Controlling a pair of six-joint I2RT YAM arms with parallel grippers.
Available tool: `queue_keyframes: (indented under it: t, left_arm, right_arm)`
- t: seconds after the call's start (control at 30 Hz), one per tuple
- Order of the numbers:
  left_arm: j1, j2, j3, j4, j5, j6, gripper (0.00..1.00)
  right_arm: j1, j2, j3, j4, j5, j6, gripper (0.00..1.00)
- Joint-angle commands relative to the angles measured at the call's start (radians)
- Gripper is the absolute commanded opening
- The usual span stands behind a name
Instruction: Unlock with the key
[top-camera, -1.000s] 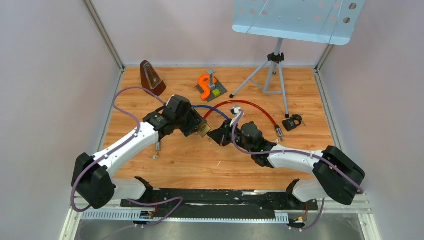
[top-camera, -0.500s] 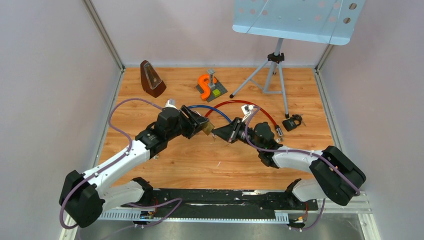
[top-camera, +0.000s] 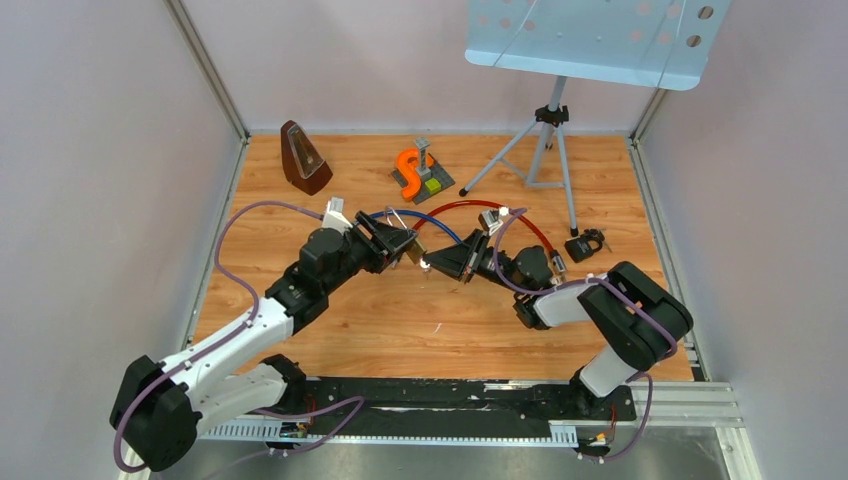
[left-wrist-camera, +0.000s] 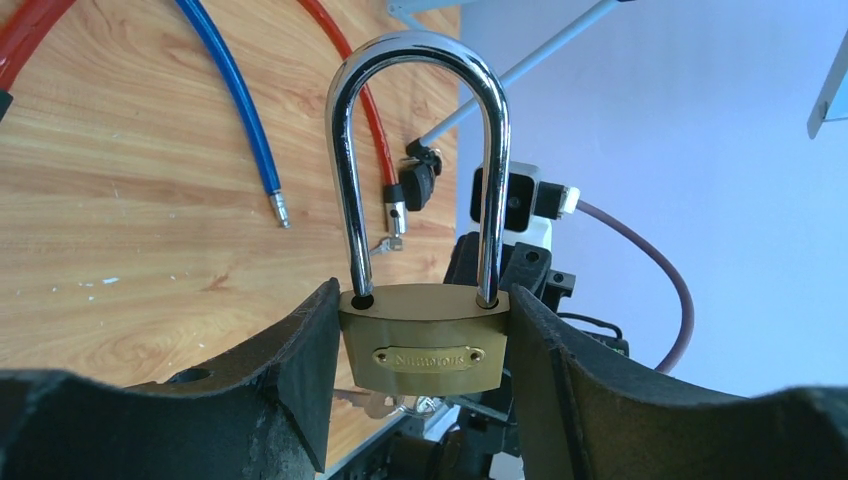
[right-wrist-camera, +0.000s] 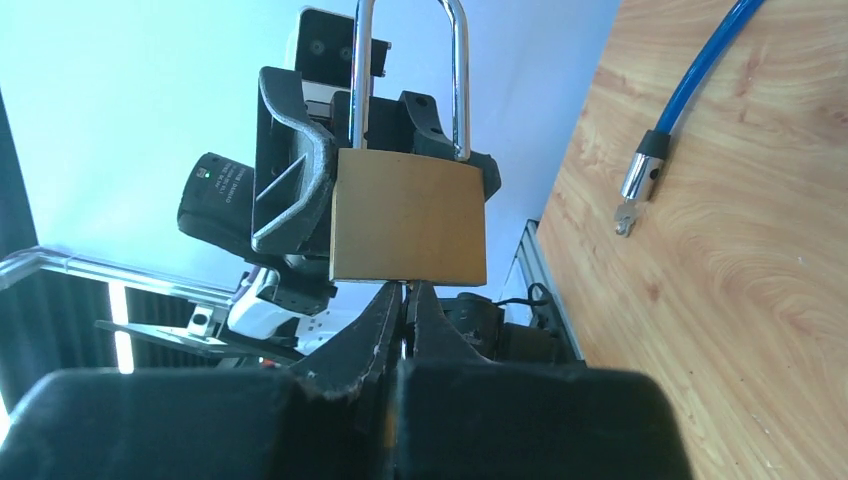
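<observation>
My left gripper is shut on a brass padlock by its two sides, holding it above the table with the chrome shackle pointing away, both legs seated in the body. In the top view the padlock hangs between the two wrists. My right gripper is shut, its tips right against the padlock's underside. The key shows only as a sliver under the lock with a small ring beside it. Whether its blade is inside the keyhole is hidden.
On the wooden table lie a blue cable and a red cable, with a small black lock to the right. At the back stand a metronome, an orange S-shaped piece and a music stand's tripod.
Both wrists have turned and risen. The left arm has lifted the padlock, the right elbow has swung inward, and the right fingertips now meet the lock's underside.
</observation>
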Motion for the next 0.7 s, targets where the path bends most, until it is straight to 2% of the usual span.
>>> queue_keyframes:
  t: [0.0, 0.03, 0.07, 0.17, 0.27, 0.43, 0.53, 0.67]
  left_arm:
    - [-0.027, -0.057, 0.027, 0.208, 0.093, -0.043, 0.00]
    - [-0.027, -0.062, 0.036, 0.183, 0.072, -0.028, 0.00]
    - [-0.026, -0.072, 0.045, 0.109, 0.057, -0.018, 0.00]
    - [-0.026, -0.084, 0.115, -0.072, -0.023, 0.042, 0.00]
    - [-0.026, -0.074, 0.168, -0.240, -0.074, 0.074, 0.00]
    - [-0.026, -0.012, 0.256, -0.351, -0.077, 0.129, 0.00]
    - [-0.027, 0.013, 0.292, -0.375, -0.072, 0.149, 0.00]
    - [-0.026, 0.038, 0.315, -0.373, -0.046, 0.163, 0.00]
  right_arm:
    - [0.010, 0.037, 0.006, 0.120, -0.040, 0.067, 0.00]
    - [0.007, 0.022, 0.000, 0.106, -0.038, 0.041, 0.00]
    - [0.002, 0.002, -0.005, 0.078, -0.035, 0.009, 0.04]
    - [-0.003, -0.114, -0.021, -0.087, 0.006, -0.140, 0.35]
    - [0.002, -0.259, -0.015, -0.337, 0.055, -0.381, 0.52]
    - [0.082, -0.460, 0.017, -0.620, 0.220, -0.734, 0.68]
    - [0.130, -0.480, 0.047, -0.662, 0.268, -0.830, 0.72]
    - [0.189, -0.438, 0.112, -0.685, 0.360, -0.919, 0.72]
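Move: The right hand's shut fingers already hold the key in the padlock's underside, practically at its hand point. The padlock body sits about 3 cm ahead, 3 cm left and 1 cm above it, in the left fingers. From the left hand the key is some 3 cm back, 2 cm right and 2 cm below. On the table about 18 cm below the right hand, the red cable's free end lies 3 cm ahead and 6 cm left, the blue cable's tip 7 cm ahead and 7 cm right. The right hand first opens its fingers to about three quarters and lets go of the key, then backs off the padlock, rising about 3 cm and drawing back some 2.5 cm with a small shift right, while rolling about 40 degrees around its own pointing direction, counter-clockwise as seen from behind the hand. The left hand keeps its grip on the padlock body and holds it nearly in place, drifting only about a centimetre and tilting its left side up by some 15 degrees. ##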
